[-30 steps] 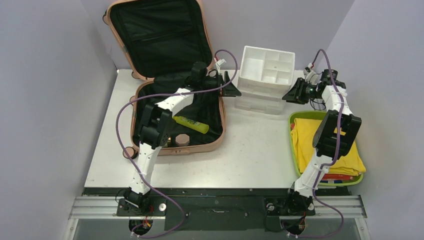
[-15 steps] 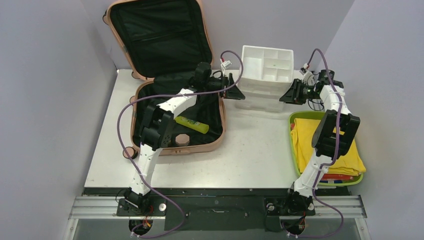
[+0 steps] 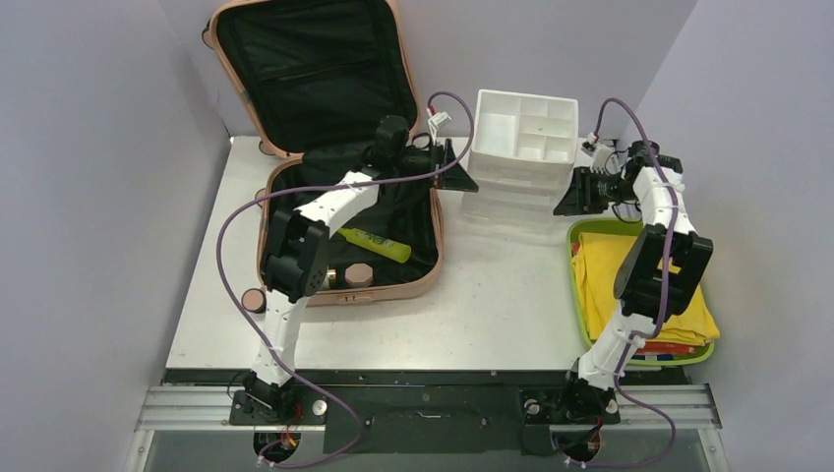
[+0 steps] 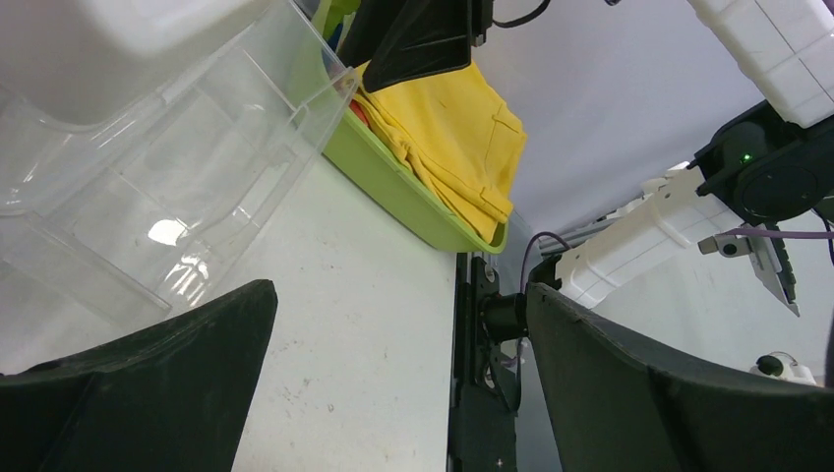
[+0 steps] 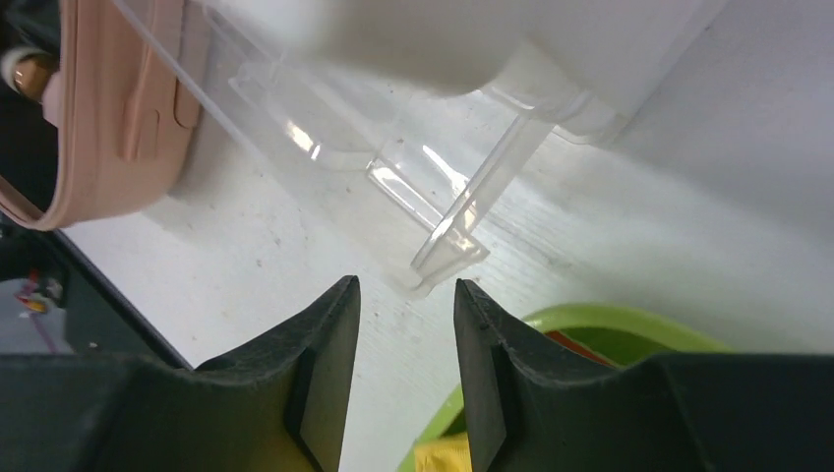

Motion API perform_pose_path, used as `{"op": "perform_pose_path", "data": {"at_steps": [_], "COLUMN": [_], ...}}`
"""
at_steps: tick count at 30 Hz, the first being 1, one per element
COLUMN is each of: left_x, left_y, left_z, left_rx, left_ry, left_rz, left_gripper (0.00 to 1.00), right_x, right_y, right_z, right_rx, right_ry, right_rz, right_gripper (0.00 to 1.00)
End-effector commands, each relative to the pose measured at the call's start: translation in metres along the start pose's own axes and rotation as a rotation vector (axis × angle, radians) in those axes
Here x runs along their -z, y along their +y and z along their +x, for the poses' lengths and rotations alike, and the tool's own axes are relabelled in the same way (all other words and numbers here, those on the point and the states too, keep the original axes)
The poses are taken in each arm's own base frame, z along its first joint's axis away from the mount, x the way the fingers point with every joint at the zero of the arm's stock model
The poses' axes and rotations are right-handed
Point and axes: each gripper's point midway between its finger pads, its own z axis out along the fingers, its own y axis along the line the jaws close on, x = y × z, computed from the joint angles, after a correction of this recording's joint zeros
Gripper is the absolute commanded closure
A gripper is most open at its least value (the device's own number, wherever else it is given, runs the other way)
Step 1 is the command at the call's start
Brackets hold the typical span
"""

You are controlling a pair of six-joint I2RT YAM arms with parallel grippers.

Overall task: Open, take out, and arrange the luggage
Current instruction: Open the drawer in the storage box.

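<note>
The luggage [image 3: 344, 206], a salmon-pink suitcase, lies open at the back left with its lid [image 3: 315, 74] propped up against the wall. A yellow-green tube [image 3: 377, 246] and a small brown item [image 3: 358, 274] rest on its black lining. My left gripper [image 3: 458, 169] [image 4: 398, 334] hovers just past the suitcase's right rim, jaws wide open and empty, beside the clear drawer stack [image 4: 148, 197]. My right gripper [image 3: 572, 195] [image 5: 406, 295] is at the stack's right side. Its jaws stand narrowly open with nothing between them, just short of a clear corner [image 5: 447, 251].
A white compartmented organizer [image 3: 524, 126] sits on top of the clear drawers [image 3: 506, 206] at the back centre. A lime-green tray [image 3: 580, 295] holding folded yellow cloth [image 3: 639, 285] lies along the right edge. Walls close in the back and both sides.
My right gripper has shifted slightly nearer along the drawer stack's right side and its jaws have parted a little. The left gripper has barely moved by the stack's left side.
</note>
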Motion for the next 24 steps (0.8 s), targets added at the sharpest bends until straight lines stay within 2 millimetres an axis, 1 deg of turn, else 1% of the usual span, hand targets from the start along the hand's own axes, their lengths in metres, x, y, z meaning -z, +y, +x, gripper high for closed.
{"op": "perform_pose_path", "data": {"at_steps": [1, 2, 3, 4, 5, 6, 7, 8, 9, 10, 11, 12, 13, 14, 15, 16, 17, 18, 19, 20, 21, 22, 23, 24], "left_x": [0.035, 0.042, 0.05, 0.057, 0.066, 0.075, 0.087, 0.096, 0.111, 0.13, 0.141, 0.162, 0.174, 0.196, 0.208, 0.231, 0.242, 0.266, 0.279, 0.3, 0.31, 0.325, 0.332, 0.343], "left_y": [-0.052, -0.06, -0.053, -0.059, -0.05, -0.056, -0.046, -0.054, -0.042, -0.048, -0.037, -0.036, -0.026, -0.026, -0.015, -0.018, -0.009, -0.01, -0.001, -0.003, -0.001, 0.006, 0.003, 0.007], "left_z": [-0.034, -0.037, -0.038, -0.038, -0.037, -0.037, -0.034, -0.037, -0.032, -0.039, -0.027, -0.032, -0.018, -0.021, -0.004, -0.005, 0.013, 0.014, 0.032, 0.034, 0.049, 0.06, 0.069, 0.078], "left_rx": [-0.131, -0.151, -0.142, -0.159, -0.147, -0.171, -0.155, -0.168, -0.139, -0.155, -0.107, -0.114, -0.091, -0.105, -0.087, -0.105, -0.091, -0.102, -0.081, -0.09, -0.081, -0.055, -0.074, -0.058], "left_ry": [-0.075, -0.085, -0.097, -0.1, -0.109, -0.112, -0.119, -0.135, -0.146, -0.177, -0.166, -0.197, -0.174, -0.201, -0.174, -0.204, -0.18, -0.212, -0.197, -0.227, -0.213, -0.219, -0.203, -0.207], "left_rz": [-0.005, -0.015, -0.044, -0.064, -0.099, -0.117, -0.145, -0.153, -0.182, -0.2, -0.238, -0.283, -0.328, -0.377, -0.418, -0.459, -0.494, -0.548, -0.584, -0.635, -0.67, -0.714, -0.733, -0.758], "left_gripper": [0.04, 0.04, 0.04, 0.04, 0.04, 0.04, 0.04, 0.04, 0.04, 0.04, 0.04, 0.04, 0.04, 0.04, 0.04, 0.04, 0.04, 0.04, 0.04, 0.04, 0.04, 0.04, 0.04, 0.04], "right_x": [0.059, 0.067, 0.07, 0.076, 0.077, 0.082, 0.08, 0.081, 0.075, 0.071, 0.062, 0.054, 0.044, 0.035, 0.027, 0.016, 0.012, 0.001, 0.0, -0.014, -0.014, -0.023, -0.028, -0.037], "right_y": [0.03, 0.033, 0.036, 0.04, 0.041, 0.049, 0.051, 0.065, 0.07, 0.086, 0.092, 0.109, 0.113, 0.128, 0.13, 0.138, 0.142, 0.144, 0.149, 0.145, 0.148, 0.146, 0.145, 0.139], "right_z": [-0.023, -0.025, -0.025, -0.027, -0.028, -0.029, -0.026, -0.026, -0.019, -0.018, -0.01, -0.012, -0.005, -0.011, -0.01, -0.015, -0.021, -0.023, -0.033, -0.031, -0.043, -0.047, -0.049, -0.05], "right_rx": [0.319, 0.367, 0.389, 0.427, 0.45, 0.509, 0.536, 0.626, 0.664, 0.775, 0.816, 0.921, 0.958, 1.051, 1.07, 1.107, 1.125, 1.132, 1.146, 1.137, 1.147, 1.141, 1.148, 1.143], "right_ry": [-0.064, -0.069, -0.069, -0.069, -0.07, -0.071, -0.063, -0.06, -0.04, -0.028, -0.004, -0.006, 0.013, -0.001, 0.005, -0.001, -0.007, 0.012, 0.004, 0.05, 0.039, 0.063, 0.078, 0.108], "right_rz": [0.129, 0.161, 0.177, 0.215, 0.23, 0.254, 0.257, 0.259, 0.247, 0.24, 0.224, 0.217, 0.2, 0.2, 0.198, 0.202, 0.201, 0.185, 0.185, 0.163, 0.172, 0.164, 0.164, 0.16], "right_gripper": [0.62, 0.6, 0.59, 0.58, 0.57, 0.56, 0.56, 0.55, 0.54, 0.52, 0.51, 0.48, 0.47, 0.44, 0.43, 0.41, 0.41, 0.41, 0.41, 0.41, 0.42, 0.42, 0.44, 0.44]}}
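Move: The drawer front faces me about 9 cm to the left of my right hand, 1 cm farther out and 4 cm lower. From this hand the white top tray sits some 13 cm ahead, 7 cm left and 8 cm up; the green bin lies 15 cm back, 20 cm right and about 10 cm down. From my left hand the drawer front is roughly 10 cm right, level in reach and 11 cm below; the green bottle lies 22 cm left, 2 cm back, 19 cm down. I clear both hands from the sides of the storage box. My right hand draws back and up, swings left across the drawer front, then eases forward again to end about 13 cm left and 7 cm higher, rolling some 60 degrees about its fingers' line and opening wider. My left hand arcs up, left and down about 30 cm over the suitcase, turning counter-clockwise, tips dipping, fingers still wide open. ##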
